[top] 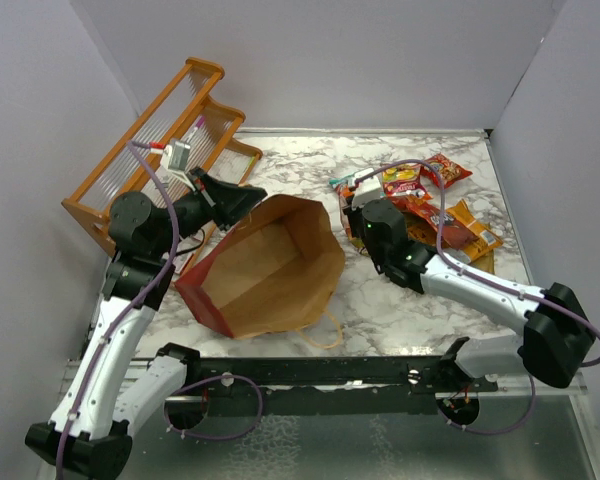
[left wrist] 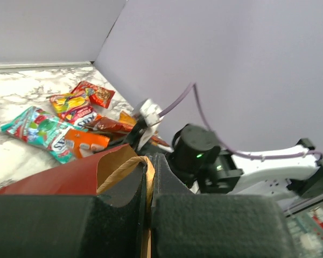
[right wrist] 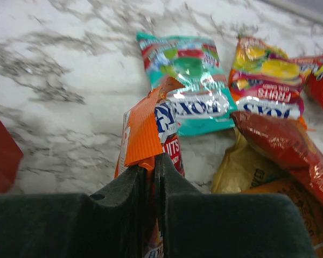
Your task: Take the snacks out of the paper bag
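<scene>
The paper bag is tilted, red outside, brown inside, mouth facing up and to the front right. No packet shows inside it in the top view. My left gripper is shut on the bag's rim and twine handle. To the right of the mouth, my right gripper is shut on a small orange snack packet, held just above the marble. Beyond it lie the other snacks: a teal packet, a yellow-and-red one, a red one and the orange chip bag.
A wooden rack leans at the back left, right behind the left arm. The bag's second twine handle trails on the marble table near the front. White walls close in the back and both sides.
</scene>
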Robot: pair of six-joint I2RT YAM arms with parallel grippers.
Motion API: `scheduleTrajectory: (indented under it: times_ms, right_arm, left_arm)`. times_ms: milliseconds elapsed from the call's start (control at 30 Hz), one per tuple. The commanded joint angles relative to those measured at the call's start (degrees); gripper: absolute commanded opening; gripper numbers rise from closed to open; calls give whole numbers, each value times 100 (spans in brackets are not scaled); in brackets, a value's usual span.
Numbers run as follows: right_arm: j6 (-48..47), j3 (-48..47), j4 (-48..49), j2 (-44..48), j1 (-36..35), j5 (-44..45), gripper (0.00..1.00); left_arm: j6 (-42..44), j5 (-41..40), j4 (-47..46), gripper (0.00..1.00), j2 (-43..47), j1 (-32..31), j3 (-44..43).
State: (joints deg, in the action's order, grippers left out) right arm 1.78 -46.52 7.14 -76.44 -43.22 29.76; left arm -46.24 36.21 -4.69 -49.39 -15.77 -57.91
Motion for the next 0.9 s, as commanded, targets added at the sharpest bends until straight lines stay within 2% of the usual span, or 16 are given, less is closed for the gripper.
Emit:
scheduleTrajectory:
  times_ms: [0,167,267,333,400,500,600,667,700,733,867]
  right_arm:
    - [283,396,353,-288,392,-208,1]
    - [80,446,275,-699,438,484,2]
    - [51,400,249,-763,440,255,9]
    - [108,394,236,-751,438,-189,19]
    - [127,372,205,-719,441,-684,30]
    - [260,167,-137,-693,438,-974,49]
    - [603,-269,-894,-564,439,-1044,67]
    - [797,-608,-1465,-413,438,-1164,85]
    - [876,-748,-1693,-294,442,-1212,96]
    - [948,-873,-1889,-184,440,-1285,100]
    - [1142,-1190,-2396,280,437,-1360,100]
  left_arm:
    - [-827,-198,-1052,0,-100,-5,-59]
    - [-890,-569,-510,0,269,0,751]
    - [-182,-1403,1024,0,604,7,739]
    - [206,-2140,1954,0,802,4,657]
    - [390,-2669,2498,0,976,12,696]
    - [554,-3160,2930,0,1106,10,732]
    - [930,-3708,3313,0,1022,10,442]
    - [1217,-4067,3514,1,895,10,141]
    - [1343,-4202,3598,3,815,7,-1]
    - [1417,-4411,3700,6,755,7,-122]
    - [1576,-4822,3996,35,713,9,-393]
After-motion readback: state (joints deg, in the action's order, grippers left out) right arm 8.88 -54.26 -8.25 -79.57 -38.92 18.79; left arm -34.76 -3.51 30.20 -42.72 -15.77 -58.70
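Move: The right hand holds the Fox's fruits pack by its top. Its landing spot is about 15 cm below and 2 cm to the right, about level fore and aft. From this hand the teal mint pack lies some 12 cm ahead and 5 right, the dark-red pack 5 ahead and 17 right. The left hand holds the paper bag's handle, the bag's middle roughly 7 cm back, 3 right and 20 below; the wooden rack is 20 ahead, 23 left, well below. Still pinching the fruits pack, the right hand lowers it about 7 cm and some 4 cm right towards the bare table short of the mint pack, opens wide to let go, then rises and shifts back left. The left hand, gripping the paper bag's handle, swings it about 11 cm left and 10 cm down, turning some 40 degrees counter-clockwise, its fingers starting to part at the end. ##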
